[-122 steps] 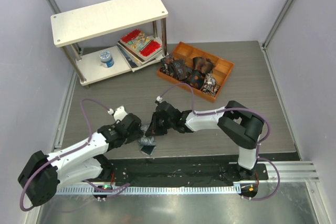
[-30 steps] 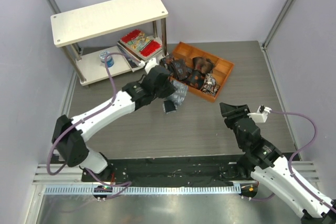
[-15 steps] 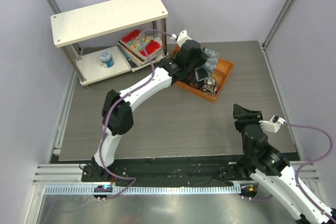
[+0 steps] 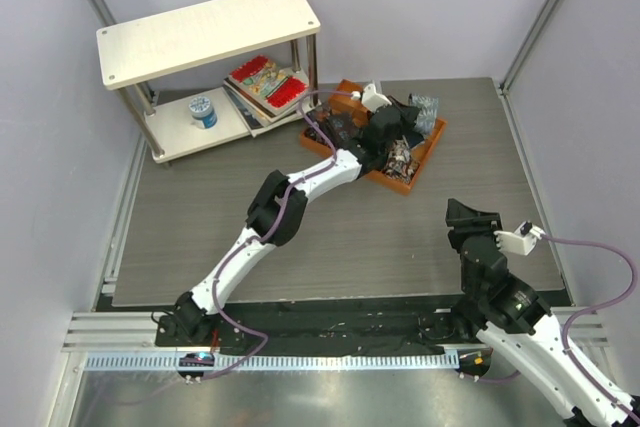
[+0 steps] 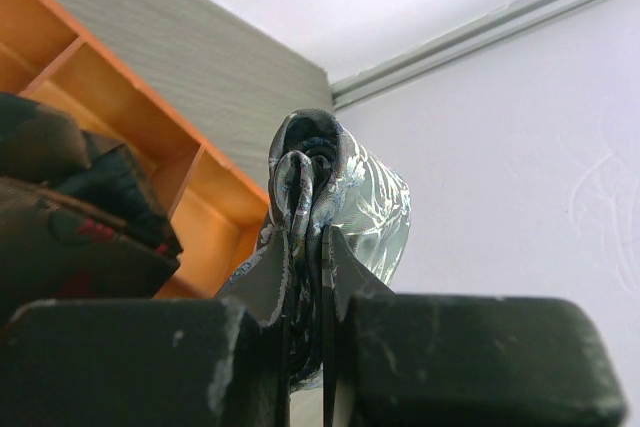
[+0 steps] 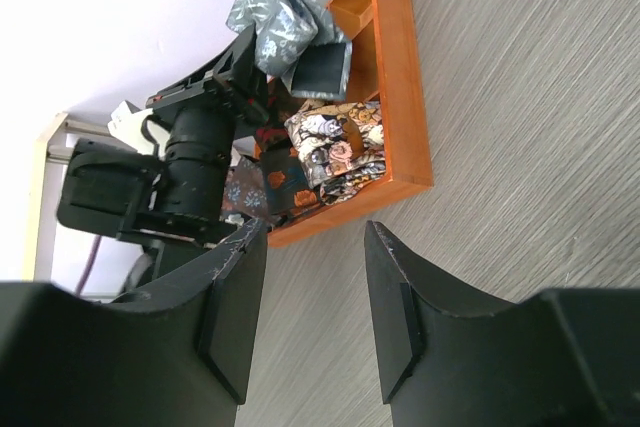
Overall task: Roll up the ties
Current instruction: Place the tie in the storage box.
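My left gripper reaches over the far right end of the orange tray and is shut on a rolled grey-blue tie. In the left wrist view the roll is pinched between the jaws of the left gripper, beside an empty orange compartment. Several dark and patterned rolled ties fill some of the other compartments. My right gripper hovers open and empty over the table near the right side. From the right wrist I see that gripper, the tray and the held tie.
A white two-tier shelf stands at the back left, with red-patterned books and a small blue-and-white tub on its lower level. The left arm stretches diagonally across the grey table.
The left arm has carried the rolled tie from the front of the table to the tray's far right end. The right arm has risen and swung from the table's centre to the right side.
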You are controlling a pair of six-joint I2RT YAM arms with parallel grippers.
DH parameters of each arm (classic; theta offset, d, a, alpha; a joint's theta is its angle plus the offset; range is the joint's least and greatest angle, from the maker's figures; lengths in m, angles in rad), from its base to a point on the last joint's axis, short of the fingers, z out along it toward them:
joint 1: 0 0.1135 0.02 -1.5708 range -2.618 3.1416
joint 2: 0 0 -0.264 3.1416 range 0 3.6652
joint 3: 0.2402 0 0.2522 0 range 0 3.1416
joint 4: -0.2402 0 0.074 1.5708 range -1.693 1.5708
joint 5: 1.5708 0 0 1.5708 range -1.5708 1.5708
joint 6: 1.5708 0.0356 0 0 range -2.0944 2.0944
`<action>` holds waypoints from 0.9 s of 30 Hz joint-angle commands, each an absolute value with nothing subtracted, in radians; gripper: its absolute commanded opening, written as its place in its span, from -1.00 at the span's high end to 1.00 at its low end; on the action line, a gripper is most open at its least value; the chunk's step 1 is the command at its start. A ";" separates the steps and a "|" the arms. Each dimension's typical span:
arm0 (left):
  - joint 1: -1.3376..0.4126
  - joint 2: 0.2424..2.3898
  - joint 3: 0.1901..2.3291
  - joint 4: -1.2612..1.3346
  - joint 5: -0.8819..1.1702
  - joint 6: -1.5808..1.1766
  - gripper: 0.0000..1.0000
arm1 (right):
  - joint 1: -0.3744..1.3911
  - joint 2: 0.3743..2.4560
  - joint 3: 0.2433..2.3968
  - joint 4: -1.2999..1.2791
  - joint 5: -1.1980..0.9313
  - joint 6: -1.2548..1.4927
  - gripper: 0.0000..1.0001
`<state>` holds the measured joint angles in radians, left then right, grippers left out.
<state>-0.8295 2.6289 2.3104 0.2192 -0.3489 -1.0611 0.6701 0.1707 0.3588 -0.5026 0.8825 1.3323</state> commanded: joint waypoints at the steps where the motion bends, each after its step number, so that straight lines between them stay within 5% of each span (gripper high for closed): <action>1: -0.847 2.666 2.434 0.483 -0.449 -1.028 0.99 | 0.666 0.198 0.353 -0.477 0.948 1.367 0.01; 11: -0.856 2.573 2.098 0.661 -0.466 -1.017 0.99 | 0.667 0.193 0.341 -0.477 0.951 1.371 0.00; 22: -0.885 2.537 1.962 0.670 -0.486 -0.850 1.00 | 0.667 0.166 0.321 -0.479 0.953 1.373 0.02; 27: -0.890 2.551 1.971 0.635 -0.483 -0.827 0.84 | 0.666 0.160 0.313 -0.479 0.956 1.381 0.02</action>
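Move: My left hand already holds the rolled tie high over the storage box. The free space at the box's right end lies about 4 cm to its right, hardly 1 cm back and some 13 cm below. The brown ties sit roughly 5 cm to the hand's left and 1 cm farther out; the floral tie is some 8 cm back and 1 cm left. From my empty right hand, that space is about 27 cm ahead and 5 cm left. With my left fingers kept shut on the tie, I nudge forward and rise by about a centimetre, then sink roughly 6 cm from there into the box's right end, easing back some 3 cm. The wrist tips the fingers up about 10 degrees. My open right hand just settles about 2 cm lower, well clear. ##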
